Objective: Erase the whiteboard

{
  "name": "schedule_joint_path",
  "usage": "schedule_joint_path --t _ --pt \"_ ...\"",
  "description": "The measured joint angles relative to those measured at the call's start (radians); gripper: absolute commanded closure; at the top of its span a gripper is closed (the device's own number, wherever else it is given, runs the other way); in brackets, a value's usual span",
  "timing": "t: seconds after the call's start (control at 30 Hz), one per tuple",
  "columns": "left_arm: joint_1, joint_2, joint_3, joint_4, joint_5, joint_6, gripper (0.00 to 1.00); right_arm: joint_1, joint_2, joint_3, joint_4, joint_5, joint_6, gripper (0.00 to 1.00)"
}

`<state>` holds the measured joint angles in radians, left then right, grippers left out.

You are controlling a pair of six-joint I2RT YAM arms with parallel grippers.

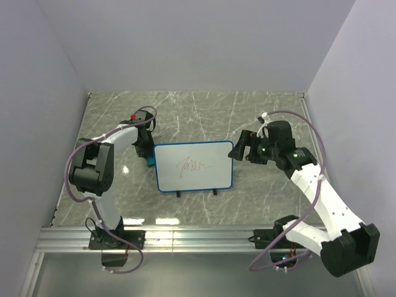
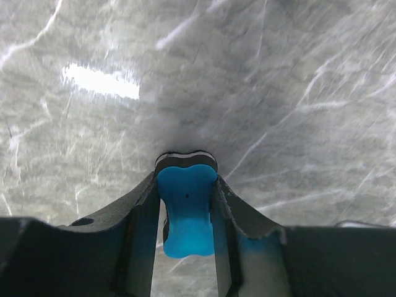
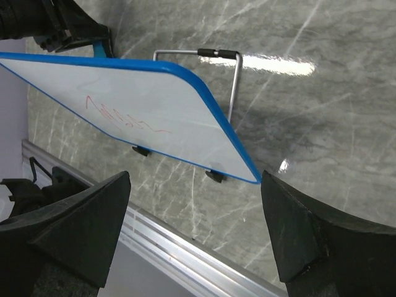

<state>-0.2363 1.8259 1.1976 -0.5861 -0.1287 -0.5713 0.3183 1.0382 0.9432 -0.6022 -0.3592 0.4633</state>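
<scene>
The whiteboard (image 1: pixel 193 166) stands tilted on its wire stand in the middle of the table, blue-framed, with a red scribble (image 1: pixel 193 166) on it. The right wrist view shows the whiteboard (image 3: pixel 142 105) from its right corner, black feet at its lower edge. My left gripper (image 1: pixel 146 151) is at the board's left edge, shut on a small blue eraser (image 2: pixel 185 210) that rests on the table. My right gripper (image 1: pixel 238 150) is open beside the board's right edge, with the board's upper right corner close to one finger (image 3: pixel 297 229).
The marble table top (image 1: pixel 260 117) extends behind the board. An aluminium rail (image 1: pixel 198 238) runs along the near edge. White walls enclose the table on three sides. A small red fitting sits on the left arm.
</scene>
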Motion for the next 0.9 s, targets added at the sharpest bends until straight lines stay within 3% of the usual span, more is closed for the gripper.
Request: schedule_joint_path --t 0.2,0.43,0.53,0.57,0.7,0.9 --pt "-0.003 -0.061 0.000 -0.059 0.000 -0.026 1.00 -0.002 0.065 -0.002 0.089 -0.050 -0.021 0.08" --pt "-0.003 -0.257 0.023 -0.194 -0.001 -0.060 1.00 -0.046 0.131 -0.014 0.225 -0.109 -0.042 0.13" --pt "-0.004 -0.352 0.048 -0.254 -0.004 -0.076 1.00 -0.060 0.170 -0.022 0.278 -0.133 -0.042 0.21" --pt "-0.005 -0.386 0.052 -0.273 -0.008 -0.080 1.00 -0.061 0.180 -0.023 0.293 -0.140 -0.040 0.29" --pt "-0.013 -0.520 0.067 -0.353 -0.017 -0.099 1.00 -0.063 0.212 -0.023 0.359 -0.187 -0.026 0.44" --pt "-0.054 -0.661 0.072 -0.416 0.005 -0.146 1.00 -0.064 0.217 -0.026 0.419 -0.243 -0.008 0.53"
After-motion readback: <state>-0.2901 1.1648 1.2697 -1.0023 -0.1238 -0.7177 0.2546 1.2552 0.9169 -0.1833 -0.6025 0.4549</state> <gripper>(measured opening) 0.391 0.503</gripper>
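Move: The whiteboard leans on its stand, and its top right corner is about 6 cm ahead of the right hand, 3 cm left and level in height. The red scribble at its middle is some 18 cm left, 1 cm ahead and 10 cm lower. From the left hand, already gripping the eraser, the scribble is about 20 cm right, 9 cm back and 8 cm higher, and the board's top left corner 5 cm right, 5 cm back and 17 cm higher. The right fingers close from wide open to about half, bringing the pads around the whiteboard's top right corner, after the hand goes some 6 cm forward and 3 cm left to it, rolling slightly. The left hand keeps its pinch on the eraser and lifts it straight off the table, speeding up to about 20 cm and drawing 9 cm back, its fingertips swinging forward. ##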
